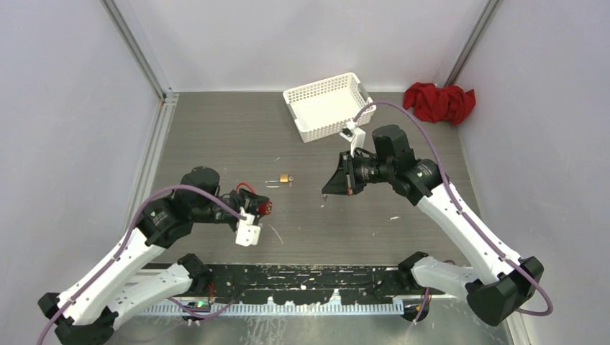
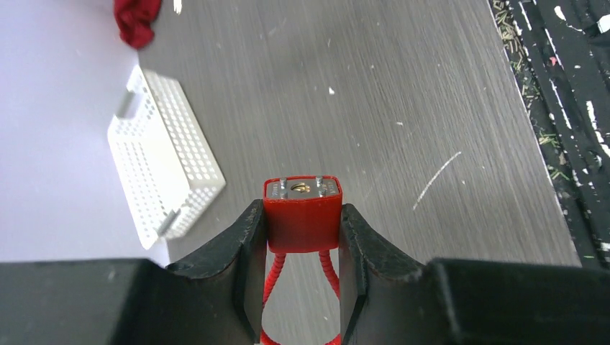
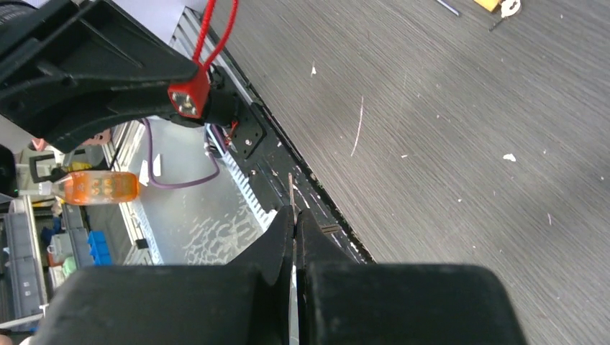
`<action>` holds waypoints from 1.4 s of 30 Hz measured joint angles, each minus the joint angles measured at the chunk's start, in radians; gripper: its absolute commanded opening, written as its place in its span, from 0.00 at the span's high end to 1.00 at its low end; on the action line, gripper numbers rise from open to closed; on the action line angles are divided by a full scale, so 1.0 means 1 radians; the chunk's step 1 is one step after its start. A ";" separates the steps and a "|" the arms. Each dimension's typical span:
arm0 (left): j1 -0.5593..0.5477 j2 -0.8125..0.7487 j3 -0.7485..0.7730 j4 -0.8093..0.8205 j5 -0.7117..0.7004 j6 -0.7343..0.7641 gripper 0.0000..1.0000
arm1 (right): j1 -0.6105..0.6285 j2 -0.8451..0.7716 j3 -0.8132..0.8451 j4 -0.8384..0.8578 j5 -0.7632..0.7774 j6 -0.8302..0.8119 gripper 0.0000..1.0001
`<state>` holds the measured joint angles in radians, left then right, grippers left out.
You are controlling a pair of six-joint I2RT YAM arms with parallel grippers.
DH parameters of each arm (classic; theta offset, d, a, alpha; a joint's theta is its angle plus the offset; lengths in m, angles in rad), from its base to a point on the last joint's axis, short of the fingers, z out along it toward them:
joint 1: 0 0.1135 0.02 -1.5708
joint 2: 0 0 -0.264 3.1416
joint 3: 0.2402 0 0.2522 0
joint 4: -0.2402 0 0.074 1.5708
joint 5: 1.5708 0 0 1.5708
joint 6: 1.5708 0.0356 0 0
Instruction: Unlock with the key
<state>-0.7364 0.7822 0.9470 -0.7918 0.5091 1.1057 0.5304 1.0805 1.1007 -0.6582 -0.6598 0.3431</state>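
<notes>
My left gripper (image 2: 302, 213) is shut on a red padlock (image 2: 302, 219), pinching its body between both fingers. The lock's metal face and brass keyhole (image 2: 303, 189) point away from the wrist, and its red cable shackle loops back between the jaws. From above, the lock (image 1: 265, 208) hangs at the left gripper (image 1: 259, 209) left of centre. My right gripper (image 3: 295, 213) is shut on a thin metal key (image 3: 290, 188) whose blade pokes out past the fingertips. In the top view, the right gripper (image 1: 329, 190) points left and down toward the lock, a clear gap away. The right wrist view shows the lock (image 3: 188, 98) ahead, upper left.
A white perforated basket (image 1: 327, 108) stands at the back centre, with a red cloth (image 1: 439, 102) at the back right. A small brass padlock with keys (image 1: 286, 177) lies on the table between the arms. A black rail (image 1: 309, 284) runs along the near edge.
</notes>
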 measured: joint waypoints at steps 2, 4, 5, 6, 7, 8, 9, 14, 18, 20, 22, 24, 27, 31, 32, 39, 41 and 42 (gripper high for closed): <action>0.000 -0.018 -0.018 0.017 0.039 0.043 1.00 | 0.010 0.000 0.014 0.003 0.002 0.000 0.99; -0.001 -0.016 -0.020 0.042 0.064 0.082 1.00 | 0.035 0.002 0.027 0.005 0.011 0.000 0.99; -0.001 -0.008 -0.019 0.055 0.069 0.093 1.00 | 0.050 0.006 0.034 0.005 0.016 0.000 0.99; -0.001 0.003 -0.015 0.064 0.069 0.105 1.00 | 0.074 0.014 0.046 0.005 0.032 0.000 0.99; -0.001 0.014 -0.011 0.071 0.068 0.111 1.00 | 0.102 0.028 0.062 0.005 0.050 -0.001 0.99; -0.001 0.025 -0.005 0.077 0.068 0.117 1.00 | 0.127 0.041 0.076 0.006 0.062 -0.001 0.99; -0.001 0.042 0.001 0.087 0.065 0.125 1.00 | 0.164 0.063 0.099 0.005 0.087 -0.001 0.99; -0.001 0.078 0.002 0.108 0.039 0.142 1.00 | 0.274 0.150 0.176 0.006 0.171 -0.006 0.99; -0.001 0.082 0.002 0.111 0.011 0.143 1.00 | 0.302 0.190 0.209 0.006 0.222 -0.010 0.99; -0.001 0.087 0.003 0.114 -0.003 0.137 1.00 | 0.306 0.203 0.216 0.006 0.240 -0.013 0.99; -0.001 0.097 0.006 0.115 -0.020 0.130 1.00 | 0.309 0.216 0.222 0.006 0.256 -0.017 0.99; -0.001 0.105 0.013 0.115 -0.036 0.125 1.00 | 0.312 0.227 0.227 0.006 0.269 -0.019 0.99; -0.001 0.114 0.019 0.124 -0.059 0.116 1.00 | 0.314 0.242 0.236 0.006 0.280 -0.021 0.99; -0.001 0.116 0.019 0.137 -0.084 0.103 1.00 | 0.318 0.254 0.240 0.007 0.285 -0.024 0.99; -0.001 0.117 0.019 0.140 -0.087 0.102 1.00 | 0.319 0.258 0.243 0.008 0.285 -0.024 0.99; -0.001 0.118 0.019 0.153 -0.100 0.099 1.00 | 0.320 0.284 0.254 0.030 0.283 -0.023 0.99; -0.001 0.118 0.019 0.153 -0.102 0.099 1.00 | 0.320 0.291 0.256 0.037 0.282 -0.023 0.99; -0.001 0.118 0.019 0.153 -0.103 0.099 1.00 | 0.321 0.295 0.259 0.039 0.282 -0.023 0.99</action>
<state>-0.7372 0.9001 0.9665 -0.6384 0.4057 1.2045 0.8516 1.3758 1.3602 -0.6197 -0.3782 0.3202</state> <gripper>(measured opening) 0.334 0.040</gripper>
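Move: The right hand, key in its fingertips, is to bring it to the red cable lock's keyhole, about 13 cm to its left, 3 cm back and 2 cm lower. The brass padlock lies on the table some 14 cm ahead of the right hand, 11 cm to its left and 23 cm below. From the left hand, which holds the cable lock, the held key is about 13 cm to the right, 3 cm ahead and 1 cm above. Leftward by about 9 cm, quick at first and then creeping, the right hand carries the pinched key towards the cable lock's keyhole face, tipping its fingers slightly farther down. The left hand, still gripping the lock body, eases 2 cm right and then goes forward about 5 cm to line the lock up with the key, tilting about 10 degrees. ##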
